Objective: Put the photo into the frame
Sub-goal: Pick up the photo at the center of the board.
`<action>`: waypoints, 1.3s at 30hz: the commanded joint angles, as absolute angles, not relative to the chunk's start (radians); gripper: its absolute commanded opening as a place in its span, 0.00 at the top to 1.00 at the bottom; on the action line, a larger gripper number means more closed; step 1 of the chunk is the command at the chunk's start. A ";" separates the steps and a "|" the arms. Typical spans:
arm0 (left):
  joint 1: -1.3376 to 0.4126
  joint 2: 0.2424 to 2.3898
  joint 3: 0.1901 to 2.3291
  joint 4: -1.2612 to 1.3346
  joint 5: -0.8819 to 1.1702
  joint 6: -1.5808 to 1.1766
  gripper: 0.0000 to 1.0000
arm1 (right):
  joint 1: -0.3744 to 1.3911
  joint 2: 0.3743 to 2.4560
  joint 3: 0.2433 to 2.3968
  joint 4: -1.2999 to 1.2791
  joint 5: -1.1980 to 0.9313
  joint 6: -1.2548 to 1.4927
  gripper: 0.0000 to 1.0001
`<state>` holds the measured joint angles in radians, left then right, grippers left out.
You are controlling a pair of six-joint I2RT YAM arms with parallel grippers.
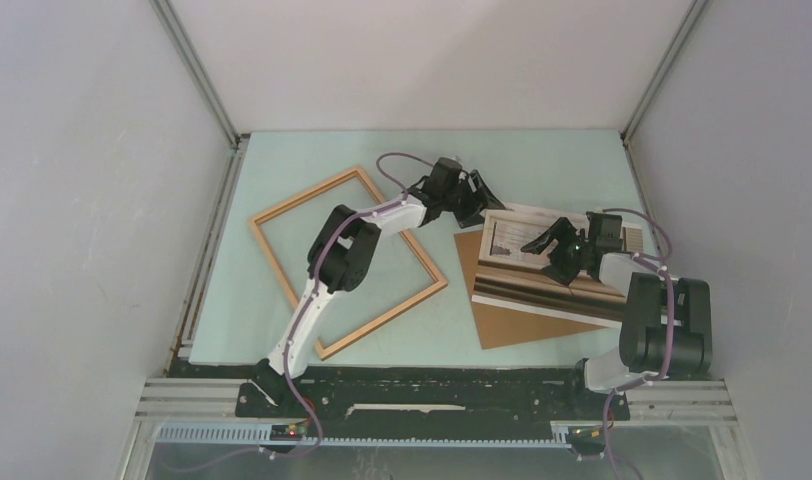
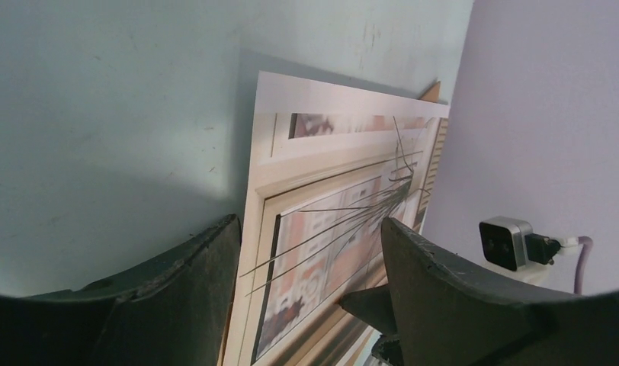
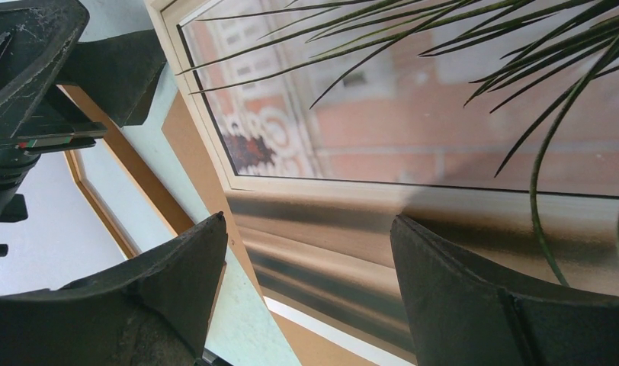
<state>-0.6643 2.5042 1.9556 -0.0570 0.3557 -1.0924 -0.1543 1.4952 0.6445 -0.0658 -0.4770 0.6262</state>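
The photo point(image 1: 542, 285) lies picture side up on a brown backing board point(image 1: 512, 328), right of centre. The thin orange-brown wooden frame point(image 1: 306, 195) lies flat and empty, to the left. My left gripper point(image 1: 485, 208) is open by the photo's far left corner. In its wrist view, the photo point(image 2: 329, 213) and its left edge show between the fingers of the gripper point(image 2: 310, 229). My right gripper point(image 1: 548, 254) hovers open over the photo's middle. Its wrist view shows the gripper point(image 3: 310, 229) spanning the photo's point(image 3: 413, 152) dark striped bands. Neither gripper holds anything.
The backing board point(image 3: 192, 152) sticks out past the photo's near and left edges. The frame's point(image 3: 131, 164) corner sits close to the board, with the left gripper point(image 3: 62, 61) above it. White enclosure walls point(image 1: 102, 200) ring the pale green table point(image 1: 542, 160).
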 commanded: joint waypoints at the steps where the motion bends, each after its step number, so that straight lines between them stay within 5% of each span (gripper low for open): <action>1: -0.659 2.414 1.903 0.122 0.450 -1.164 0.26 | -0.151 1.517 0.650 -0.091 -0.433 0.603 0.13; 11: -0.658 2.346 1.741 0.320 0.439 -1.211 0.34 | -0.147 1.517 0.650 -0.085 -0.434 0.604 0.13; 20: -0.669 2.368 1.776 0.234 0.399 -1.141 0.53 | -0.146 1.517 0.650 -0.082 -0.436 0.606 0.13; 39: -0.674 2.439 1.877 0.138 0.379 -1.071 0.73 | -0.146 1.510 0.650 -0.089 -0.430 0.603 0.13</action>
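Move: Between the left hand's open fingers lies the photo's left edge; its far-left corner is roughly 4 cm to the hand's right and 2 cm ahead, and the photo's middle about 17 cm right, 12 cm back and 2 cm lower. The brown board under it has its middle some 15 cm right and 16 cm back, the wooden frame about 32 cm left and 11 cm back. From the right hand, the photo's middle is about 4 cm right and 1 cm back, just below. Lifting the photo's left edge near its far corner, the left hand rises about 3 cm while easing back 1 cm and rolling some 10 degrees with its left side dipping, then settles half that height again and rolls partly back. Its fingers close from wide to a narrow gap around the edge. The right hand stays still, open, low over the middle of the photo, fingertip seeming to rest on it. ##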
